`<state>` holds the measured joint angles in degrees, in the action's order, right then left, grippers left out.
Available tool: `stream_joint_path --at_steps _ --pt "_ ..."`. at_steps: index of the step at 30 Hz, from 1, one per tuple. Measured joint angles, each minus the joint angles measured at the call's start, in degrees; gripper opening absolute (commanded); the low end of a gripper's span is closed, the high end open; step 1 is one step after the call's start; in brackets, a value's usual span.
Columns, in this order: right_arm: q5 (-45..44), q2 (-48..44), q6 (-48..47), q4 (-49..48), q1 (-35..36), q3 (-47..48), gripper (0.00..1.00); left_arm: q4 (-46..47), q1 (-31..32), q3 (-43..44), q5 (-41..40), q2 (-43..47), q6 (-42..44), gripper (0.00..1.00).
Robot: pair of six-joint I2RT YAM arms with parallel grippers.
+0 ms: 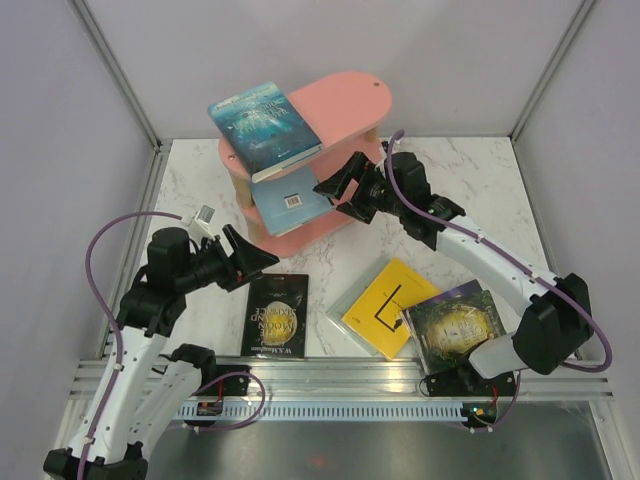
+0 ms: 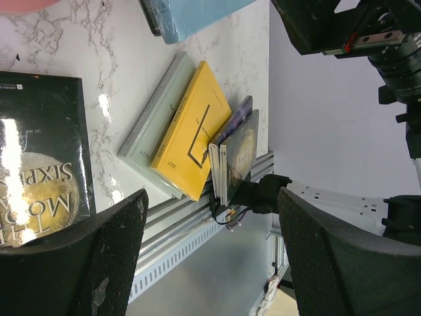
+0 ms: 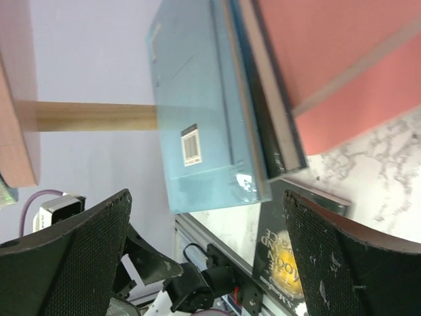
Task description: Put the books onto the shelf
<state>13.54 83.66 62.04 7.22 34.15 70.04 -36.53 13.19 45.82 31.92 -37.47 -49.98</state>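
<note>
The pink shelf [image 1: 345,100] stands at the back of the table. A teal-blue book [image 1: 265,128] lies on a raised board of it. A pale blue book [image 1: 292,200] rests on a dark book [image 3: 271,125] on a lower pink board [image 3: 329,52]. My right gripper [image 1: 343,195] is open just right of that stack, nothing between its fingers [image 3: 72,263]. My left gripper [image 1: 255,258] hangs open over the marble, above a black book [image 1: 277,315]. A yellow book [image 1: 388,305] lies on a pale grey one [image 2: 151,131]. Beside them is a green-gold book [image 1: 455,325].
A slotted metal rail [image 1: 340,405] runs along the near table edge, and the green-gold book [image 2: 237,155] leans over it. Grey walls with metal posts [image 1: 120,70] close in the table on three sides. The right arm [image 2: 368,39] reaches across the middle.
</note>
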Motion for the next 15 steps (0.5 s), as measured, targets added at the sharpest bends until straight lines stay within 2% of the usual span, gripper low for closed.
stream_joint_path --at_steps 10,15 --pt "-1.38 -6.12 -4.22 8.76 -2.89 -2.01 0.98 -1.73 -0.02 0.28 -2.34 -1.77 1.38 0.82" --pt "0.07 -10.25 -6.16 9.73 -2.34 -7.17 0.98 -7.65 -1.18 2.58 -8.41 -8.92 3.32 0.85"
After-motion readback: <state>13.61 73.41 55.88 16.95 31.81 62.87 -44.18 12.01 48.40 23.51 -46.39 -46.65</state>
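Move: Beneath the left hand lies the black Moon and Sixpence book, about 23 cm down, some 2 cm to the right and level fore and aft. The light-blue book on the shelf is roughly 21 cm ahead of that hand, 6 cm right and 6 cm lower. From the right hand, the black book is about 16 cm back, 12 cm left and 25 cm down; the yellow book is some 14 cm back, 16 cm right and 25 cm down. Sinking about 5 cm towards the black book after a brief hover, the left hand also eases a little left and forward, its open fingers tipping some 15 degrees further down. The right hand, empty and wide open, draws away from the shelved light-blue book, first right about 5 cm, then back some 4 cm and slightly down. ##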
